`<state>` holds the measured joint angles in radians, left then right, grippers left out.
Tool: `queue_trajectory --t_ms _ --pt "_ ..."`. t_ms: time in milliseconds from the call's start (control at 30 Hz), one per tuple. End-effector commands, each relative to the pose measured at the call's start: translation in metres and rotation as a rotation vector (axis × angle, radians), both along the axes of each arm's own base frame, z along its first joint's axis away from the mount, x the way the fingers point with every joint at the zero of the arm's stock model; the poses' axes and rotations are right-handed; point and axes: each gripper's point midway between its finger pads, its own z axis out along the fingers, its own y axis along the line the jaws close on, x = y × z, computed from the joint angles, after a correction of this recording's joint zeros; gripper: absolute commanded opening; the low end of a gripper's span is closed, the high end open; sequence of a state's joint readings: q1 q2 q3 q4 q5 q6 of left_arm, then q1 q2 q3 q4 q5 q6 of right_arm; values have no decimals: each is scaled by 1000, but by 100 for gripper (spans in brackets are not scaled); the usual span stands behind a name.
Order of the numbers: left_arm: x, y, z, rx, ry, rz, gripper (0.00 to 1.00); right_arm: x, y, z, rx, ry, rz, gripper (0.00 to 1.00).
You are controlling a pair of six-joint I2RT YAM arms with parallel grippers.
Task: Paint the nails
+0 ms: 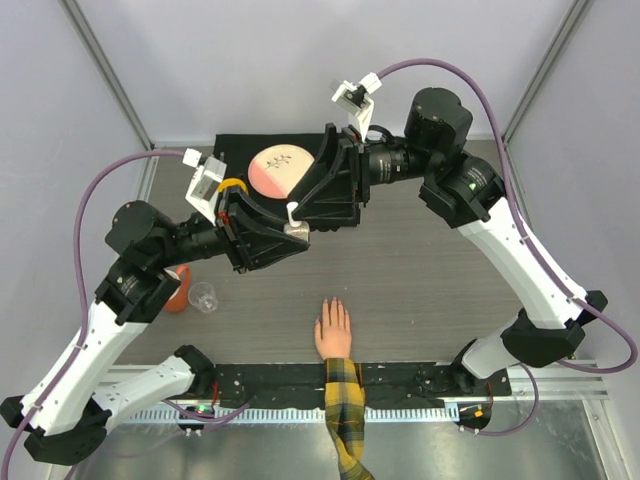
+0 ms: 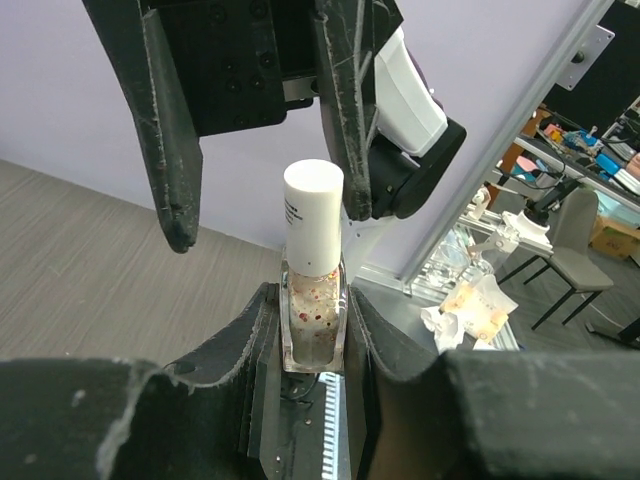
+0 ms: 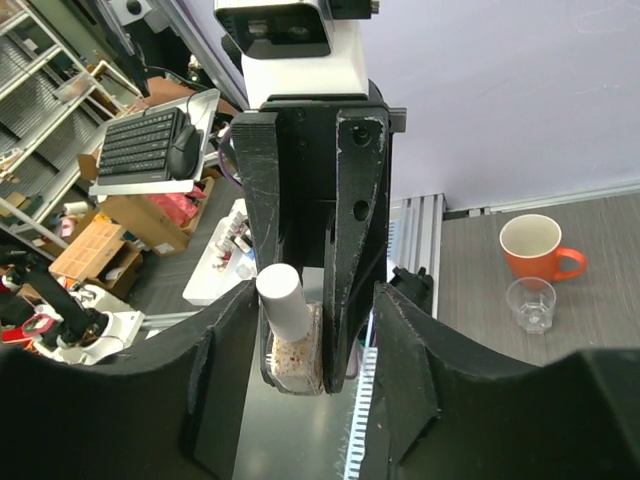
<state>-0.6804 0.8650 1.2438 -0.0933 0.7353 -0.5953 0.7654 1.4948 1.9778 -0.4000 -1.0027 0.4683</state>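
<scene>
A flesh-coloured hand [image 1: 333, 332] with a yellow-and-black plaid sleeve lies palm down near the table's front edge. Its nails [image 1: 331, 302] are too small to make out. Above the table's middle, my left gripper [image 1: 292, 230] [image 2: 312, 300] is shut on a small clear bottle [image 2: 312, 315] [image 3: 297, 360] of speckled polish with a white cap [image 2: 313, 215] [image 3: 282, 298]. My right gripper [image 1: 302, 208] [image 3: 318, 290] faces it, open, with its fingers [image 2: 168, 150] straddling the cap. One finger is at the cap's side, and a gap shows on the other side.
An orange mug [image 1: 178, 288] [image 3: 535, 248] and a clear glass [image 1: 203, 296] [image 3: 529, 304] stand at the left of the table. A pink round plate [image 1: 275, 168] lies on a black mat [image 1: 240, 146] at the back, partly under the arms.
</scene>
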Motion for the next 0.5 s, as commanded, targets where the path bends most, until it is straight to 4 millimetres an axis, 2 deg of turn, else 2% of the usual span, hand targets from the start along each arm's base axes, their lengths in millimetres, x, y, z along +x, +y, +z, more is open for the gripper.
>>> queue_trajectory --t_ms 0,133,367,467 --pt "-10 4 23 -54 -73 -26 0 -12 -6 21 74 -30 54 49" --pt "-5 4 22 -50 -67 2 0 -11 -5 18 71 -30 56 38" --pt "22 12 29 -52 -70 179 0 -11 -8 9 67 -54 33 26" --pt "30 16 35 -73 -79 233 0 -7 -12 5 80 -105 -34 20"
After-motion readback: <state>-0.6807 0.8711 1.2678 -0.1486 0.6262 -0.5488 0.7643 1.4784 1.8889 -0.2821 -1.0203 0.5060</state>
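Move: The left hand still holds the nail polish bottle upright by its glass body, the white cap some 3 cm above its hand point. From the right hand, whose fingers stand open around the cap, the cap lies about 2 cm back and 1 cm down, level sideways; the bottle body is 2 cm back and 4 cm below. The human hand lies on the table about 3 cm ahead of the right hand, 7 cm to its right and some 50 cm down. Forward by about 2 cm, nearly all of it late, the left hand carries the upright bottle in between the right hand's fingers, turning some 5 degrees counter-clockwise with its grip kept. The right hand almost stays in place, sinking barely 1 cm at the end, while its fingers close from over half open to about a quarter and pinch the white cap from front and back. ##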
